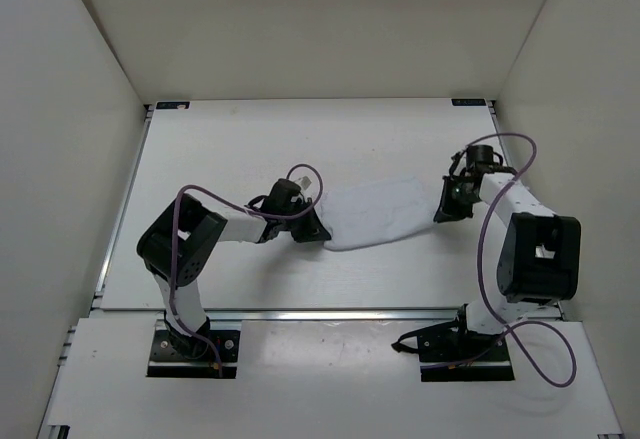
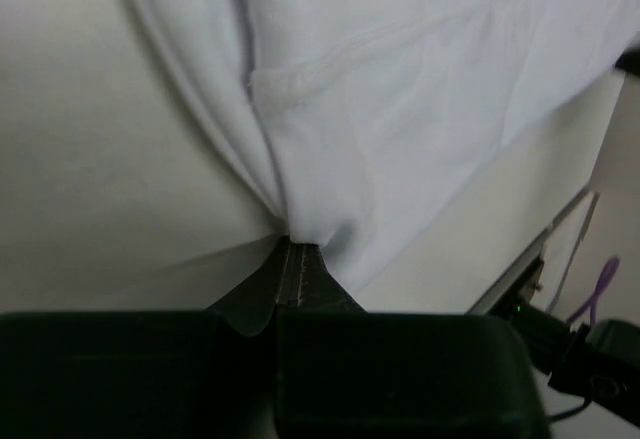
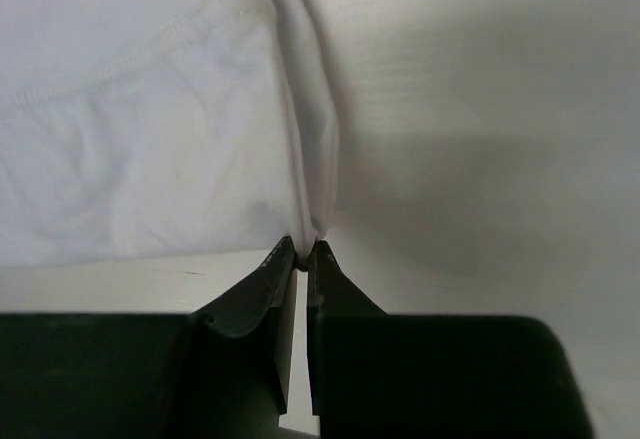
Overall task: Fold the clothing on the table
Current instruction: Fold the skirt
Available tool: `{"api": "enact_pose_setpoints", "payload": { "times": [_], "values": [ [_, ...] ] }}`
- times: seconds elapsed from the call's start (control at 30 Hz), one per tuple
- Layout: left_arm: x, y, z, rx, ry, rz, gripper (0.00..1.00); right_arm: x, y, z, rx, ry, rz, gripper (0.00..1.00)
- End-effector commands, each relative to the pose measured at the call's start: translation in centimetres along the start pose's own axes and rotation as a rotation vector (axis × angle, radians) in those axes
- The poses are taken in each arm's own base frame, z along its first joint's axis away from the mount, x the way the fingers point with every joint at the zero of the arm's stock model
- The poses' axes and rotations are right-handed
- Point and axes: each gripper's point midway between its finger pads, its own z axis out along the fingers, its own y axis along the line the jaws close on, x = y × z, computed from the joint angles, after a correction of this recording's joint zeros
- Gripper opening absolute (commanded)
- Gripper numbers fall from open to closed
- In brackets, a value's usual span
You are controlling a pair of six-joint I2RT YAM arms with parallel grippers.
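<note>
The clothing (image 1: 378, 215) is a thin white garment lying wrinkled across the middle of the table (image 1: 240, 149), between the two arms. My left gripper (image 1: 318, 233) is shut on its left near corner, and the cloth (image 2: 380, 109) bunches into a fold right at the closed tips (image 2: 296, 244). At the garment's right end, my right gripper (image 1: 446, 211) is shut on a pinched edge. In the right wrist view that edge of the clothing (image 3: 130, 139) runs as a narrow ridge down into the tips (image 3: 303, 256).
White walls close in the table on the left, back and right. Metal rails (image 1: 330, 312) run along the near edge, with both arm bases (image 1: 190, 344) just in front of them. Purple cables (image 1: 500, 209) loop off each arm.
</note>
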Motion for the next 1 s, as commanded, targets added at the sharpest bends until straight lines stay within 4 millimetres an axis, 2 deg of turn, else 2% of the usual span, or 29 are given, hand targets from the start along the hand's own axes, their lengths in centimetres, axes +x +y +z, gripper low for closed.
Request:
{"api": "enact_pose_setpoints", "payload": {
  "times": [0.0,0.03,0.1,0.13,0.17,0.23,0.27,0.33,0.37,0.4,0.43,0.5,0.53,0.63,0.73,0.97],
  "values": [
    [4.2,3.3,0.1,-0.090,0.090,-0.034,0.00,-3.1,0.8,-2.0,0.132,-0.037,-0.174,0.00],
    [4.6,3.6,0.1,-0.100,0.107,-0.043,0.00,-4.6,1.3,-3.3,0.152,-0.078,-0.196,0.00],
    [4.1,3.4,0.3,-0.097,0.100,-0.034,0.00,-5.2,6.4,-3.8,0.125,-0.107,-0.349,0.00],
    [4.1,3.5,0.3,-0.102,0.100,-0.034,0.00,-6.0,8.2,-4.5,0.109,-0.145,-0.384,0.00],
    [4.1,3.6,0.4,-0.101,0.096,-0.040,0.00,-5.5,11.0,-4.4,0.070,-0.150,-0.441,0.00],
    [3.5,3.2,0.2,-0.091,0.085,-0.048,0.00,-3.3,16.3,-3.8,-0.039,-0.145,-0.529,0.01],
    [3.7,3.4,0.3,-0.099,0.089,-0.045,0.00,-2.6,18.0,-3.3,-0.097,-0.147,-0.525,0.00],
    [3.4,3.2,0.2,-0.094,0.077,-0.044,0.00,0.3,22.4,-2.3,-0.260,-0.129,-0.552,0.00],
    [3.4,3.1,0.2,-0.091,0.083,-0.046,0.00,1.0,23.3,-1.6,-0.304,-0.141,-0.529,0.00],
    [3.6,3.4,0.1,-0.098,0.083,-0.049,0.00,1.6,25.4,-1.5,-0.396,-0.153,-0.536,0.00],
    [3.3,3.5,0.0,-0.100,0.072,-0.051,0.00,3.8,25.8,-0.6,-0.441,-0.090,-0.506,0.00],
    [3.8,4.0,-0.3,-0.103,0.082,-0.059,0.00,5.1,27.1,0.4,-0.512,-0.080,-0.489,0.00],
    [3.5,4.0,-0.4,-0.105,0.076,-0.058,0.00,6.7,27.3,1.2,-0.528,-0.034,-0.484,0.00],
    [3.7,4.5,-0.7,-0.110,0.071,-0.061,0.00,9.2,27.8,3.0,-0.548,0.026,-0.485,0.00],
    [4.1,5.1,-1.0,-0.125,0.074,-0.063,0.00,10.6,28.9,3.7,-0.575,0.054,-0.504,0.00],
    [4.7,5.6,-1.3,-0.127,0.091,-0.070,0.00,9.2,31.3,1.2,-0.644,0.002,-0.500,0.00]
  ]
}}
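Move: The right fingers hold the skirt's near right corner; the near left corner, pinched in the left fingers, lies about 28 cm to their left, 5 cm back and roughly level with them. The skirt's middle is some 14 cm to the right hand's left, 2 cm ahead and 2 cm below. From the left hand, the right-held corner is about 28 cm to the right, 5 cm ahead and near its height. Keeping its pinch on the corner, the right hand sweeps nearly 30 cm left over the skirt in an arc, going forward and up some 9 cm at first and then back and down, turning about 35 degrees counter-clockwise, until its fingertips come in beside the left ones close above the table. The left hand stays shut on its own corner as the anchor, easing back only about 2 cm. ##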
